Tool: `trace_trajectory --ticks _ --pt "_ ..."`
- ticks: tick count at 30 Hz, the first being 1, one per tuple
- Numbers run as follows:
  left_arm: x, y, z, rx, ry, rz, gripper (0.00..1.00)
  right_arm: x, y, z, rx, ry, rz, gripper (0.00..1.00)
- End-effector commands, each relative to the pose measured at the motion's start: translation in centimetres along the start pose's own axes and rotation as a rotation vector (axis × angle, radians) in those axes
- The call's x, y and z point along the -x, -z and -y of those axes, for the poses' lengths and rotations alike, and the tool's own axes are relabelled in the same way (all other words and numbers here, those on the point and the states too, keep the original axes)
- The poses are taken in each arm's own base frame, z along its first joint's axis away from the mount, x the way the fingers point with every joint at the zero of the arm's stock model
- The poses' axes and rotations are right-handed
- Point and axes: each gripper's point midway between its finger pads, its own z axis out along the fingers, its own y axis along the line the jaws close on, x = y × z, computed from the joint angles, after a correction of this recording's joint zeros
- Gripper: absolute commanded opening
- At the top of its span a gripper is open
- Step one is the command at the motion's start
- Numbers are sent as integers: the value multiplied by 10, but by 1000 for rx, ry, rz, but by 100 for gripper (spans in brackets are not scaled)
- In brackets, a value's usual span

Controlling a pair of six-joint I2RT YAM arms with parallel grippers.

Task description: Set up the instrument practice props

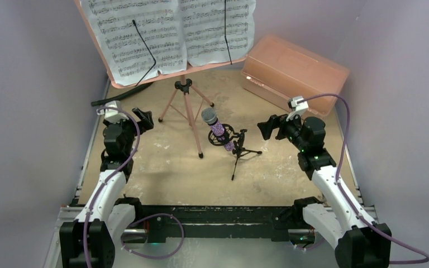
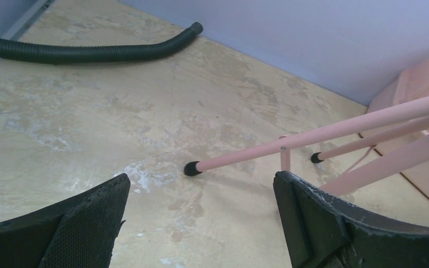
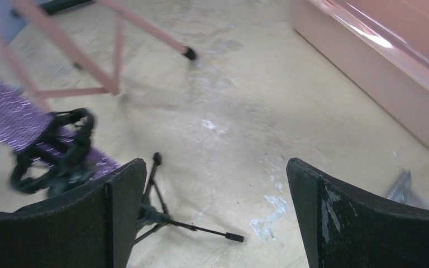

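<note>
The pink music stand (image 1: 185, 109) is upright on its tripod legs at the back of the table, and white sheet-music pages (image 1: 145, 33) lie open on its desk under two black clips. Just right of it, the purple glitter microphone (image 1: 217, 129) rests tilted in the ring mount of the small black tripod mic stand (image 1: 238, 149). My left gripper (image 1: 136, 118) hovers open to the left of the pink legs (image 2: 313, 137), nothing between its fingers (image 2: 201, 184). My right gripper (image 1: 270, 127) hovers open to the right of the microphone (image 3: 11, 114) and mic stand (image 3: 162, 215), also empty (image 3: 215, 167).
A salmon plastic box (image 1: 293, 72) lies at the back right, close to the right gripper (image 3: 380, 67). A black corrugated hose (image 2: 89, 53) runs along the back left edge. A small grey metal piece (image 3: 399, 184) lies by the box. Purple walls close in three sides.
</note>
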Motion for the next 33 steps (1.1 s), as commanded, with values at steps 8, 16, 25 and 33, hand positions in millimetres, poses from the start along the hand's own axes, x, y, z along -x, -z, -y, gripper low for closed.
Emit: trace_trajectory --ticks 8,16,25,33 --pt "1 -1 -33 110 -212 47 99 -35 14 76 -409 -101 221 98" --pt "-18 2 -56 158 -301 86 99 -25 19 108 -559 79 278 98" --pt "-46 8 -73 163 -360 121 99 -49 13 126 -623 76 293 98" --pt "-50 -5 -70 119 -363 174 99 -38 1 121 -563 125 366 98"
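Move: Both my hands are empty and open over the table. The microphone in its small stand lies about 30 cm to the right of my left hand, 3 cm nearer the base and 8 cm lower; the music stand's nearest foot is some 7 cm ahead, 9 cm right and 18 cm below that hand. From my right hand the microphone is roughly 17 cm left, about level fore and aft, 13 cm lower; the pink case sits 26 cm ahead, 11 cm right, 15 cm lower. I draw both open hands away from the microphone stand to rest over their own sides, touching nothing. My right hand swings right and sinks, about 10 cm each way with a short bob upward on the way, edging slightly forward while turning clockwise some 35 degrees to face ahead. My left hand sinks 11 cm and shifts a little left, its left side rolling up. ##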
